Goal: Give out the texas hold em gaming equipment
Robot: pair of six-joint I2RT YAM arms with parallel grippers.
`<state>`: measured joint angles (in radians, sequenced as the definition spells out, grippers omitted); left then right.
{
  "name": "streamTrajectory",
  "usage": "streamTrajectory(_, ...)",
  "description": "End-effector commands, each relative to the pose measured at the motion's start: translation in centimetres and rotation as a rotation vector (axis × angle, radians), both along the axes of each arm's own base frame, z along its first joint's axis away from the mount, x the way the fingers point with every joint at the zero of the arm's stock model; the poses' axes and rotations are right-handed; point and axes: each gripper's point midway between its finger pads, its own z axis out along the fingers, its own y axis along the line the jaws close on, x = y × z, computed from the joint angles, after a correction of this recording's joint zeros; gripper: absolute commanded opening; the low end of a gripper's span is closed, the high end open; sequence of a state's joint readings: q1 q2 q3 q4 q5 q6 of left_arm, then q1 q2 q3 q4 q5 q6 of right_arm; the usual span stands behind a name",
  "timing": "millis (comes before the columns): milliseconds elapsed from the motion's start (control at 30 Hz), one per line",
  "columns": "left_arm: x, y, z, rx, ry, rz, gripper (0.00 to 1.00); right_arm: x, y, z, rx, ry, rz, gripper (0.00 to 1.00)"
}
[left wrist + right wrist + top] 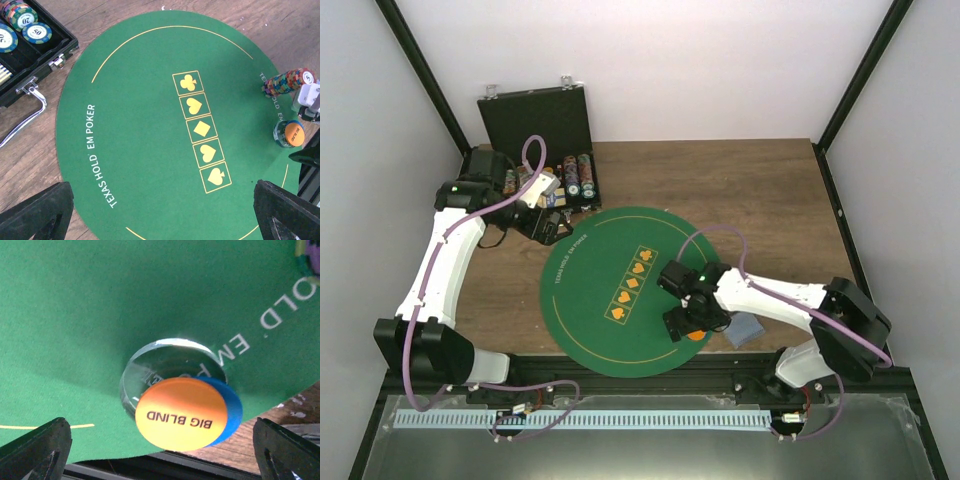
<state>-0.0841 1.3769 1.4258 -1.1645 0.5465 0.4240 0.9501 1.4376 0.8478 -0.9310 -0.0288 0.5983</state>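
Note:
An orange disc marked BIG BLIND (181, 413) lies on a blue disc (234, 409), both overlapping a clear disc (165, 362) at the near edge of the green mat (75, 315). My right gripper (162, 452) hangs just above them, open, with nothing between its fingers (35, 450). From above, the right gripper (688, 322) stands over the orange disc (696, 335). Grey-blue cards (745, 328) lie on the wood beside it. My left gripper (555, 228) is open and empty between the case and the mat. An upright stack of chips (289, 81) rests on the mat near the orange disc (294, 134).
The black hinged case (535, 118) stands open at the back left, with rows of chips (575, 178) in its tray. Its handle (30, 107) lies on the wood by the mat's edge. The table's black front rail (650, 385) runs just below the mat.

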Motion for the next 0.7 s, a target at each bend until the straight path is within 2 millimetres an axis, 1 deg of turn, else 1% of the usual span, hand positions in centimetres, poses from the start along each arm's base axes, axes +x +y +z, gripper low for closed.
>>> streamTrajectory(0,-0.5,-0.1,0.2,0.004,-0.005,-0.014,1.00,0.6,-0.3,-0.6,0.000,-0.019,0.012,1.00)
streamTrajectory(67,-0.6,-0.1,0.1,0.006,-0.005,-0.015,1.00,0.3,-0.5,-1.1,0.000,-0.006,0.017,1.00)
streamTrajectory(267,-0.6,-0.1,0.1,0.007,-0.003,-0.016,1.00,-0.1,-0.2,-2.0,0.028,0.015,0.045,1.00)
streamTrajectory(333,-0.5,-0.2,0.1,0.007,-0.004,-0.016,1.00,-0.2,-0.1,-2.3,0.025,0.026,0.054,0.98)
streamTrajectory(500,-0.5,-0.1,0.2,0.007,-0.008,-0.018,1.00,-0.1,0.7,-2.5,0.051,0.037,0.067,0.86)
streamTrajectory(667,-0.6,-0.1,0.2,0.008,-0.011,-0.021,0.99,-0.1,1.2,-2.4,0.055,0.050,0.069,0.66)
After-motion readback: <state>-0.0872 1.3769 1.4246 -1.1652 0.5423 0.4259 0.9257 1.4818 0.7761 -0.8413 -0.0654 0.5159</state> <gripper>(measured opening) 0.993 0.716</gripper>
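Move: The big blind button, on its clear and blue stack, lies just under the right hand: about 3 cm below, 1 cm back and 1 cm right. From that hand the tall chip stack stands some 8 cm ahead and 4 cm right, the grey cloth level with it and about 12 cm right. From the left hand the button lies roughly 30 cm right, 18 cm back and 24 cm below. The right hand sinks about 2.5 cm over the big blind button, fingers closing partway onto the stack's sides. ##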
